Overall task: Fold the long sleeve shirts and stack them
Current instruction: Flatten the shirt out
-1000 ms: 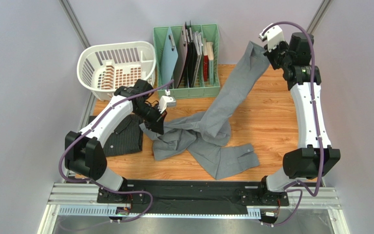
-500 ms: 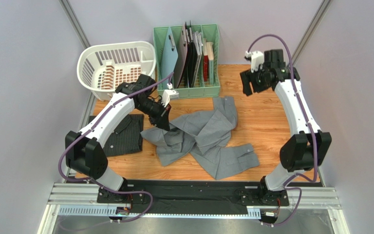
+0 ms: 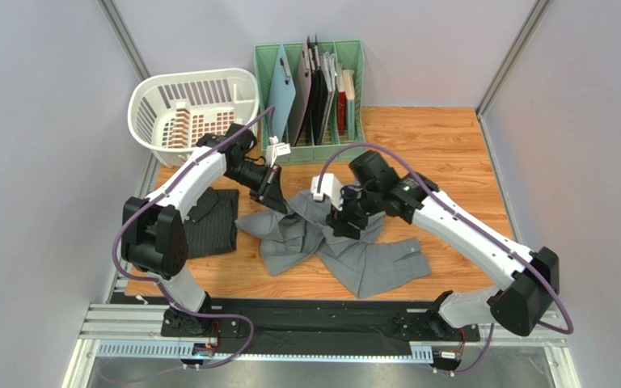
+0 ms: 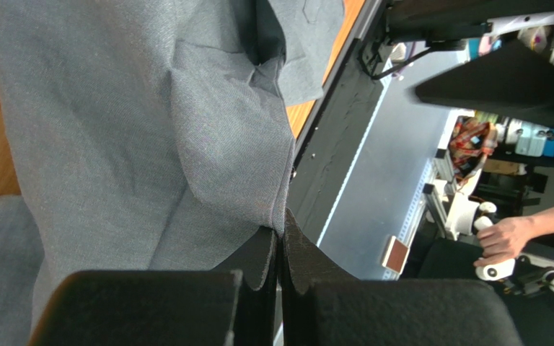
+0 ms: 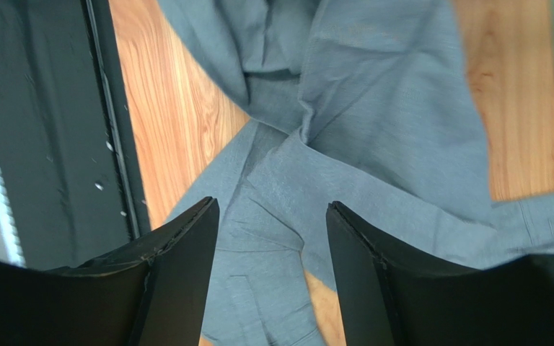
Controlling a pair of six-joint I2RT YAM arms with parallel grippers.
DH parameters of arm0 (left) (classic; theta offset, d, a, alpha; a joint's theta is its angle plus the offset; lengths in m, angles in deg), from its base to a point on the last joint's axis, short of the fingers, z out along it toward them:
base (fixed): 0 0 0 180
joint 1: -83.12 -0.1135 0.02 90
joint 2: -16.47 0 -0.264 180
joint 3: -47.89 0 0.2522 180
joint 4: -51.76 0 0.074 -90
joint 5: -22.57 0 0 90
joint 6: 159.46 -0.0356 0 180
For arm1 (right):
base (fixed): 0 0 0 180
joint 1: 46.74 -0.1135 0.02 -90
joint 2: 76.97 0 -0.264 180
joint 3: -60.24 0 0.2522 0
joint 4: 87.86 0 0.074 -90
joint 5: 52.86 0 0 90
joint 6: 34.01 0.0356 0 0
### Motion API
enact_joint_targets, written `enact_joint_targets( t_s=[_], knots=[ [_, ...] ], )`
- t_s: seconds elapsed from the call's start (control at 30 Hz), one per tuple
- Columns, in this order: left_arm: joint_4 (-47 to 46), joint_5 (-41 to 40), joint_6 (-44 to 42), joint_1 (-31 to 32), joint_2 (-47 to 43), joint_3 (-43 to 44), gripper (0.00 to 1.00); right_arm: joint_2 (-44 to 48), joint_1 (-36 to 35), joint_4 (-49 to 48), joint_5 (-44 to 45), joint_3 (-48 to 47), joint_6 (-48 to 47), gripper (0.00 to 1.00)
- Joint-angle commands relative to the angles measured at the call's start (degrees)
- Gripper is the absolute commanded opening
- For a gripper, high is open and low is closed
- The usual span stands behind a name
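Observation:
The grey long sleeve shirt [image 3: 370,259] lies crumpled at the table's middle. A dark pinstriped long sleeve shirt [image 3: 209,226] lies folded at the left, partly under my left arm. My left gripper [image 3: 278,197] is shut on an edge of the grey shirt; in the left wrist view the cloth [image 4: 150,130] is pinched between the closed fingertips of the gripper [image 4: 281,229]. My right gripper [image 3: 344,226] hovers over the grey pile. Its fingers [image 5: 186,245] stand open around nothing, the gripper [image 5: 271,205] above the grey cloth [image 5: 374,144].
A white laundry basket [image 3: 192,109] stands at the back left. Beside it is a green file rack [image 3: 322,152] holding several folders and boards. Bare wooden tabletop [image 3: 443,153] shows at the back right. The black base rail [image 3: 314,311] runs along the near edge.
My right gripper let go of the raised grey sleeve, which fell onto the pile. The right arm swung from the far right corner down over the table's middle. The left gripper kept its grip.

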Motion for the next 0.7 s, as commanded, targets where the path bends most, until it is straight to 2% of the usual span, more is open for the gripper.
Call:
enact_joint_targets(
  t_s=[0.0,0.23,0.37,0.47,0.5,0.57,0.6,0.67],
  knots=[
    [-1.66,4.74,1.84,-0.02,-0.78,-0.84,0.00,-3.08,-2.84,-8.91,2.39,3.64,-15.15,0.62],
    [-2.62,3.86,1.93,-0.02,-2.18,-3.39,0.00,-10.28,-4.78,-8.58,2.12,2.07,-25.61,0.63],
    [-2.80,3.68,2.02,-0.38,-2.18,-3.65,0.00,-13.81,-4.78,-3.84,2.65,1.01,-30.27,0.60],
    [-2.98,4.21,2.54,-1.60,-1.92,-3.65,0.00,-13.73,-4.87,-2.34,4.05,2.40,-33.35,0.49],
    [-3.06,4.39,2.63,-2.22,-1.75,-3.48,0.00,-13.38,-4.87,-2.25,4.58,2.85,-33.88,0.38],
    [-2.98,4.39,2.54,-2.66,-1.66,-3.39,0.00,-12.06,-4.78,-0.68,6.42,3.46,-35.81,0.27],
    [-2.98,4.56,2.54,-3.10,-1.66,-3.48,0.00,-11.54,-4.87,-0.23,7.21,3.47,-36.17,0.15],
    [-2.89,4.48,2.54,-3.63,-1.48,-3.30,0.00,-8.83,-4.69,2.22,9.41,3.47,-37.92,0.01]
  ],
)
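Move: The right hand, open, hangs above the middle of the grey shirt. The fold it goes for lies about 10 cm below, some 2 cm ahead and 2 cm to its left. The shirt's near cuff lies roughly 17 cm to its right and 6 cm back; the dark folded shirt is about 34 cm to its left, level with it. From the left hand, already pinching the raised shirt edge, that fold lies about 12 cm right, 3 cm back and 7 cm lower. The right fingers shut on the raised fold in the middle of the grey shirt and pinch it, after the open hand sinks about 10 cm, easing a little forward and turning nearly 30 degrees counter-clockwise with its left side tilting down. The left hand keeps its pinch on the shirt's edge, almost in place, dipping about a centimetre. ##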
